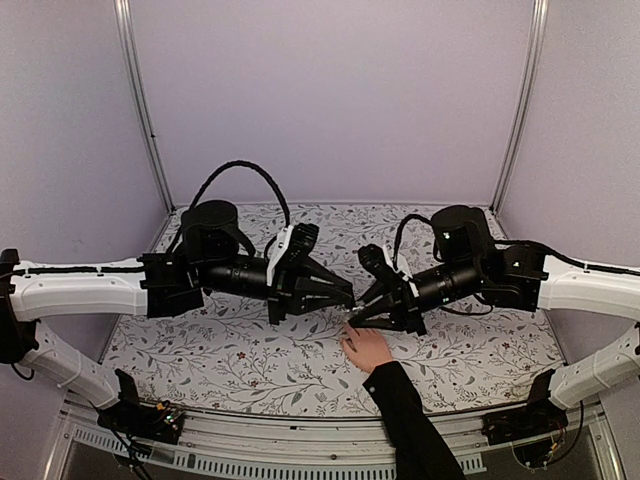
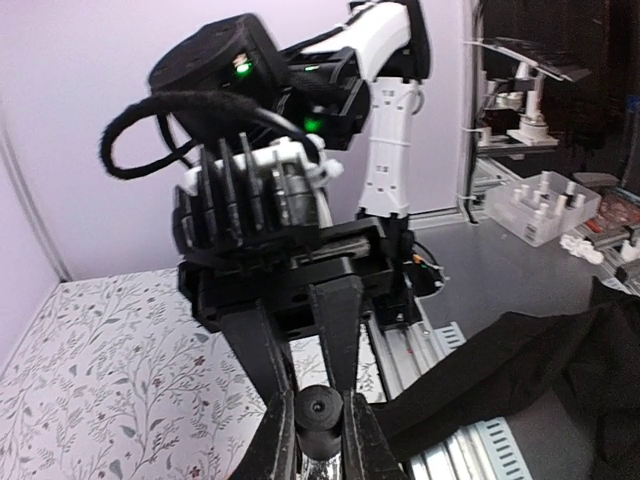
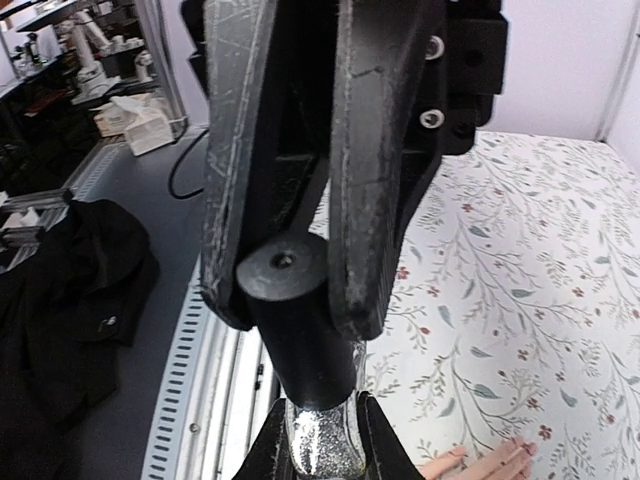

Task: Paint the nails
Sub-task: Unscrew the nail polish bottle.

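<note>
A small nail polish bottle is held between both grippers above the floral table. Its glittery glass body (image 3: 322,448) sits in my right gripper (image 3: 320,420), which is shut on it. The black cap (image 3: 290,300) is clamped in my left gripper (image 2: 320,412), which is shut on it; the cap's end (image 2: 320,408) faces the left wrist camera. In the top view the left gripper (image 1: 350,298) and right gripper (image 1: 350,320) meet tip to tip just above a light-skinned hand (image 1: 368,348) with a black sleeve (image 1: 408,415). The hand's fingertips (image 3: 490,462) lie flat on the cloth; the nails are too small to make out.
A floral cloth (image 1: 240,350) covers the table, with lilac walls (image 1: 330,100) on three sides. The metal front rail (image 1: 300,445) runs along the near edge. Black clothing (image 2: 530,370) hangs beyond that edge, and lab benches with clutter (image 2: 545,205) stand outside.
</note>
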You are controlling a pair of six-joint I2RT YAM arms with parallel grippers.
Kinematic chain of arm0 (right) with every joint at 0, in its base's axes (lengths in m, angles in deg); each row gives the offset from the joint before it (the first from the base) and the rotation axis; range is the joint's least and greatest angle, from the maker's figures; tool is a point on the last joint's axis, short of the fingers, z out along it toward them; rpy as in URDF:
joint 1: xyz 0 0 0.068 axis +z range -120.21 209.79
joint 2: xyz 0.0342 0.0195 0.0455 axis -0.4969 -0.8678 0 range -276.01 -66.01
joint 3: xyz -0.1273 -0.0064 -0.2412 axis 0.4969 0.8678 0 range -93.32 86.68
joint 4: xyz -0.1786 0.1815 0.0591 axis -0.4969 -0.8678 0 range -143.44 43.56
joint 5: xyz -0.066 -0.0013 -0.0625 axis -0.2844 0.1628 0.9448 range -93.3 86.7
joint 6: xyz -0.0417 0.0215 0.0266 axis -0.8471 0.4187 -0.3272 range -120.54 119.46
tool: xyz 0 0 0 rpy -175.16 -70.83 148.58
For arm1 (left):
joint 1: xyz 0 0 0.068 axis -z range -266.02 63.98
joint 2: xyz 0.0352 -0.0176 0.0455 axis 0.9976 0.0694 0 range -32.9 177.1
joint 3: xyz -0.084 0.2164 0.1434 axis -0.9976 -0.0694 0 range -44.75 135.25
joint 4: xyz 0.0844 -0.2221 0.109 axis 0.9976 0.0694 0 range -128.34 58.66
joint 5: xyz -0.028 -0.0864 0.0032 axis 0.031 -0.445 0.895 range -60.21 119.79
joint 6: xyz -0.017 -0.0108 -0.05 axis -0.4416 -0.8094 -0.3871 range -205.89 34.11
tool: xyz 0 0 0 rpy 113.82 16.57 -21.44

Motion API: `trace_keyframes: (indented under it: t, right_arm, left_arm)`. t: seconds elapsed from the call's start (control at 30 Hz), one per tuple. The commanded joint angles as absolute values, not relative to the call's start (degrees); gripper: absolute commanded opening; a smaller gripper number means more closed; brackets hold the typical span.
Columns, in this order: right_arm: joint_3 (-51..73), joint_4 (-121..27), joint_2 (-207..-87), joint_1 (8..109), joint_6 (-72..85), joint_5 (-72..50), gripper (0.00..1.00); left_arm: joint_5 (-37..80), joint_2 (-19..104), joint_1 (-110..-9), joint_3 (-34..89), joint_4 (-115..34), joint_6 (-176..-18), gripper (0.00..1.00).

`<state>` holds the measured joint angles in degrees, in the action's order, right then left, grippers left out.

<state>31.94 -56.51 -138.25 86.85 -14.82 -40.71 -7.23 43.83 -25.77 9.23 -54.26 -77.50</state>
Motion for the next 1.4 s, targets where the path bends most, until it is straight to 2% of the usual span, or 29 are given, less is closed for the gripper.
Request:
trace_keyframes:
  t: [0.0, 0.37, 0.7, 0.77, 0.87, 0.93, 1.1, 1.37]
  right_arm:
    - [31.51, -50.72, -137.29, 87.27, -11.17, -23.46, 0.0]
    - [29.7, -48.59, -140.09, 87.29, -8.65, -0.54, 0.0]
    - [30.82, -46.97, -140.54, 87.27, -8.23, -1.46, 0.0]
    - [31.67, -46.97, -139.76, 87.27, -8.35, -2.26, 0.0]
    - [32.71, -46.97, -138.81, 87.17, -8.51, -4.91, 0.0]
    - [33.46, -46.97, -138.3, 87.18, -8.49, -6.34, 0.0]
    - [35.0, -47.35, -137.67, 87.01, -8.96, -10.25, 0.0]
    - [36.23, -49.54, -137.89, 86.57, -10.09, -20.51, 0.0]
  left_arm:
    - [2.94, 44.83, -24.92, 8.85, -58.13, -80.33, 0.0]
    - [22.63, 49.87, -23.88, 10.01, -63.4, -90.89, 0.0]
    - [28.36, 51.26, -22.23, 10.16, -65.06, -92.82, 0.0]
    - [27.83, 50.59, -22.44, 10.18, -64.06, -92.48, 0.05]
    - [25.5, 49.16, -23.05, 9.9, -62.68, -92.07, 0.24]
    - [22.93, 48.03, -23.58, 9.55, -61.72, -91.41, 0.33]
    - [12.57, 45.27, -25.89, 8.96, -57.84, -89.04, 0.48]
    - [3.6, 43.98, -28.49, 11.5, -46.81, -82.14, 0.49]
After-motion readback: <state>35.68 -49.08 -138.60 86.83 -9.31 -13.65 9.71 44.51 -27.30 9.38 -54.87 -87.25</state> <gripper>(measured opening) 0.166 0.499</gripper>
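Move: The left fingers are already shut on the nail polish bottle's black cap, right at its hand point, with the glass body about 3 cm straight below. The right fingers hold that glass body, and the cap sits some 3 cm straight above them. The person's hand lies flat on the table, roughly 6 cm ahead of the left hand, 4 cm to its right and 26 cm below. Left pinching the cap and right gripping the glass, both hands swing forward together about 11 cm, dipping slightly, while the left wrist turns counter-clockwise and the right clockwise, each some 35 degrees, twisting cap against bottle. Then the left fingers open off the cap and draw back about 4 cm, turning partway back, while the right, still holding the bottle, eases back 3 cm. ##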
